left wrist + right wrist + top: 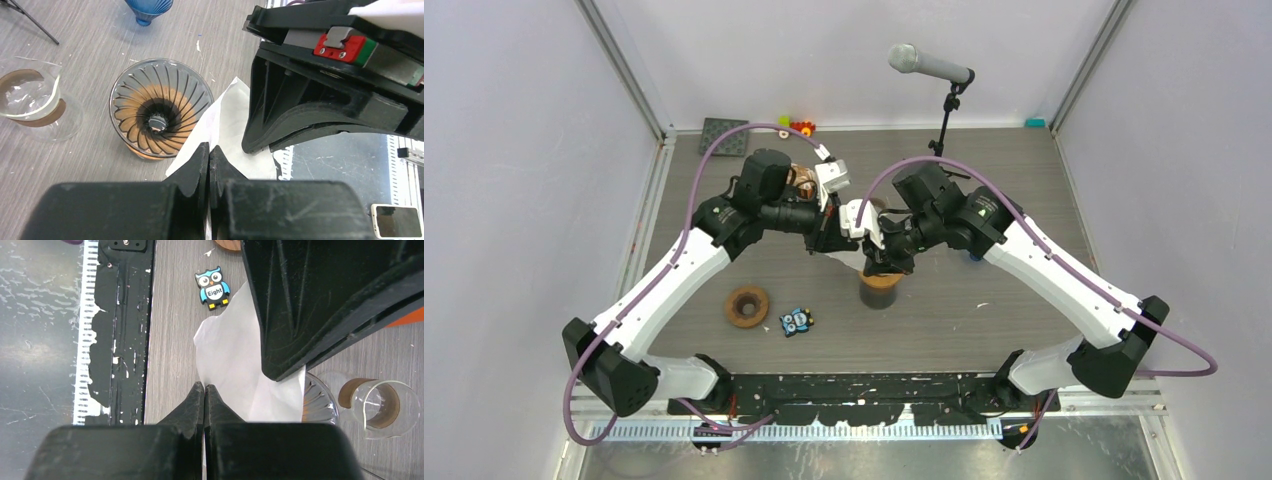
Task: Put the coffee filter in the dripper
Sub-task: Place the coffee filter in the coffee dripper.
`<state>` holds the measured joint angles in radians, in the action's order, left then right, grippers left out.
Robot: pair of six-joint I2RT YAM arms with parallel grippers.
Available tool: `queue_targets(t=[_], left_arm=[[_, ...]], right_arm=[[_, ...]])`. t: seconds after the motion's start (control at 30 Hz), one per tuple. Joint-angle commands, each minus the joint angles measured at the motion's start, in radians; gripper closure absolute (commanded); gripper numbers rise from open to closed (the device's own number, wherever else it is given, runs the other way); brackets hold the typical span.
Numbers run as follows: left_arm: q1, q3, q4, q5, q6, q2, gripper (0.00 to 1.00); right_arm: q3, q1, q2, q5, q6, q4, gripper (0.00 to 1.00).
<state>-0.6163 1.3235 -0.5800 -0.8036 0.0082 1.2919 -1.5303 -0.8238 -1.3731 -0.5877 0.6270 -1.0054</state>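
Observation:
The coffee filter (227,125) is a white folded paper held in the air between both grippers, just to the right of the dripper in the left wrist view. The dripper (161,115) is a clear ribbed glass cone on an orange-brown base, standing upright on the table with nothing inside. My left gripper (209,150) is shut on one edge of the filter. My right gripper (205,388) is shut on the opposite edge of the filter (227,357). In the top view both wrists meet just above the dripper (881,290), and they hide most of the filter.
A glass beaker (30,97) with a brown band stands beside the dripper. A blue cup (148,9) lies to the right of the dripper. A wooden ring (747,306) and an owl figure (797,321) lie at the near left. A microphone stand (943,120) rises behind.

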Motion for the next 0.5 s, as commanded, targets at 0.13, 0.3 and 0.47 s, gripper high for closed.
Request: queue_targets(t=[0.13,0.3,0.47], left_arm=[[-0.005,-0.002,0.056,0.073,-0.001,-0.045,0.86],[-0.004,0.010,0.058,0.077,-0.004,-0.031,0.71],[-0.003,0.022,0.057,0.041,-0.003,-0.008,0.64]], right_arm=[[-0.002,-0.006,0.011,-0.005,-0.003,0.036,1.00],[-0.009,-0.005,0.007,-0.003,-0.006,0.036,0.99],[-0.014,-0.006,0.014,0.009,-0.007,0.034,1.00]])
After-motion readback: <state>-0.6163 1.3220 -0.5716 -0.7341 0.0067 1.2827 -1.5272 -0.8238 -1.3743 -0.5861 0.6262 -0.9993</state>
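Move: About 5 cm ahead of the left hand, 4 cm to its right and roughly 14 cm below, is the dripper on its ring and carafe; the glass beaker stands some 15 cm beyond the dripper. From the right hand, which also has the paper filter pinched, the dripper is about 9 cm ahead, 3 cm to the right and 12 cm down; the owl magnet lies 1 cm ahead, 15 cm left, 27 cm down. Opening its fingers to about a third, the left hand lets go of the coffee filter while easing about 1 cm forward, away from the right fingertips, with barely any wrist turn. The right hand stays in place above and just back of the dripper, fingers shut, and keeps its pinch on the paper. ##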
